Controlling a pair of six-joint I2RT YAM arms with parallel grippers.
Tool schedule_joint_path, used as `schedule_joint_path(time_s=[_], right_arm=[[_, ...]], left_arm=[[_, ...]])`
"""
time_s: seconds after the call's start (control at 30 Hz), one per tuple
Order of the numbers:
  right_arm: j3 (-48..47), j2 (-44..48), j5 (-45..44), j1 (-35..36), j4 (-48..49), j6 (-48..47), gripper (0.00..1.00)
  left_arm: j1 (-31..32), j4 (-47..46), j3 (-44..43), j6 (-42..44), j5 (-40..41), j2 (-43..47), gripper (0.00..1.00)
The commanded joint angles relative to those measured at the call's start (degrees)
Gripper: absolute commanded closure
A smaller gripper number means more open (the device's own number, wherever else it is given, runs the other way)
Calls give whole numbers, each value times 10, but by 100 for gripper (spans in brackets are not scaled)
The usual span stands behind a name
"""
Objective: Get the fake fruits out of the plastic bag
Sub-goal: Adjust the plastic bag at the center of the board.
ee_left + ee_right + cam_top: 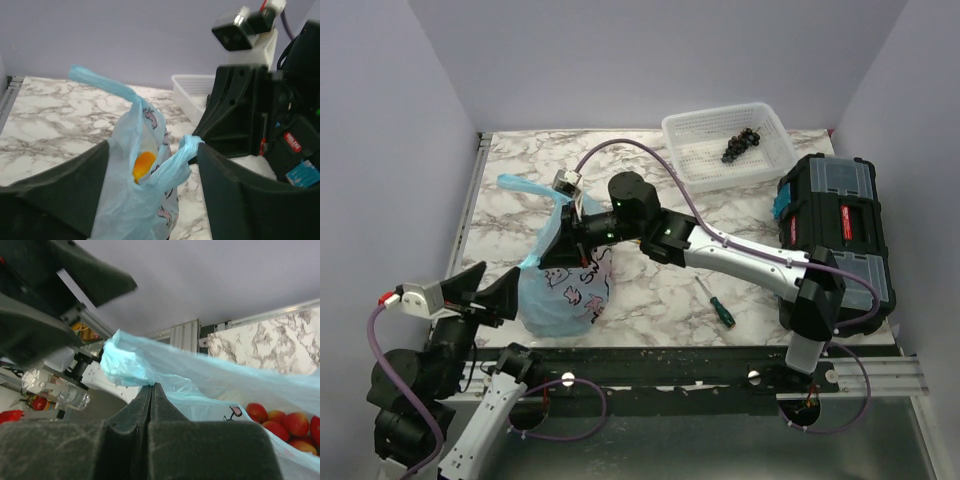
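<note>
The light-blue plastic bag with cartoon print stands at the table's front left. My right gripper reaches into its top and is shut on a bunched handle; in the right wrist view its jaws meet on the film. Several red fake fruits show through the bag's mouth. My left gripper is wide open at the bag's left side. In the left wrist view the bag sits between its fingers, one handle draped against the right finger. An orange-yellow fruit shows inside.
A white lattice basket holding a dark grape bunch stands at the back right. A black toolbox sits at the right edge. A green-handled screwdriver lies on the marble near the front.
</note>
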State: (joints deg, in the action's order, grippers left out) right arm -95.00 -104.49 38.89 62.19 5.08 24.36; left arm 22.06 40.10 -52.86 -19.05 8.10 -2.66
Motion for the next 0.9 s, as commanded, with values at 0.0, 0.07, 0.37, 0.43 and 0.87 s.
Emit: schedule_joint_path(time_s=[0.0,0.07,0.37,0.43,0.87], right_arm=[[58,57,-9,6,36,-22,99],[81,68,-18,6,42,-29,99],[113,107,-2,18,35,-60,99],[120,116,-7,20,33,-62,99],[150,150,-34,26,22,-73,99]], left_arm=[[-3,27,-89,18,-24,-49,18],[-3,35,-126,19,-32,-72,9],[-3,132,-223,-2,-4,-311,2],[-4,140,-224,4,-5,-351,2],[-53,47,-109,18,-79,-466,6]])
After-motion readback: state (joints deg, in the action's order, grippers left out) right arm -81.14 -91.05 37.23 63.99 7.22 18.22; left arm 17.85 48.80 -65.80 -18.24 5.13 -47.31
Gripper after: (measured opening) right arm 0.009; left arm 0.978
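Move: The bag's far handle, sticking up on the bag's left side, is about 20 cm ahead of the left hand, roughly 2 cm to its right and 15 cm lower. The near handle, already in the right fingertips, is some 3 cm ahead of the left hand and 6 cm to its right, just below its level. The bag's full body sits about 5 cm ahead, 8 cm right and 28 cm below the left hand. From the right hand, the far handle is about 19 cm ahead, 6 cm left and 13 cm lower. Up by some 8 cm and slightly back goes the left hand first, its half-open fingers spreading wide; then it swings forward about 14 cm, down even farther and a little right, tipping its fingers down nearly 40 degrees towards the far handle, still empty. The right hand keeps its pinch on the near handle and draws it rightward and back towards the base. ##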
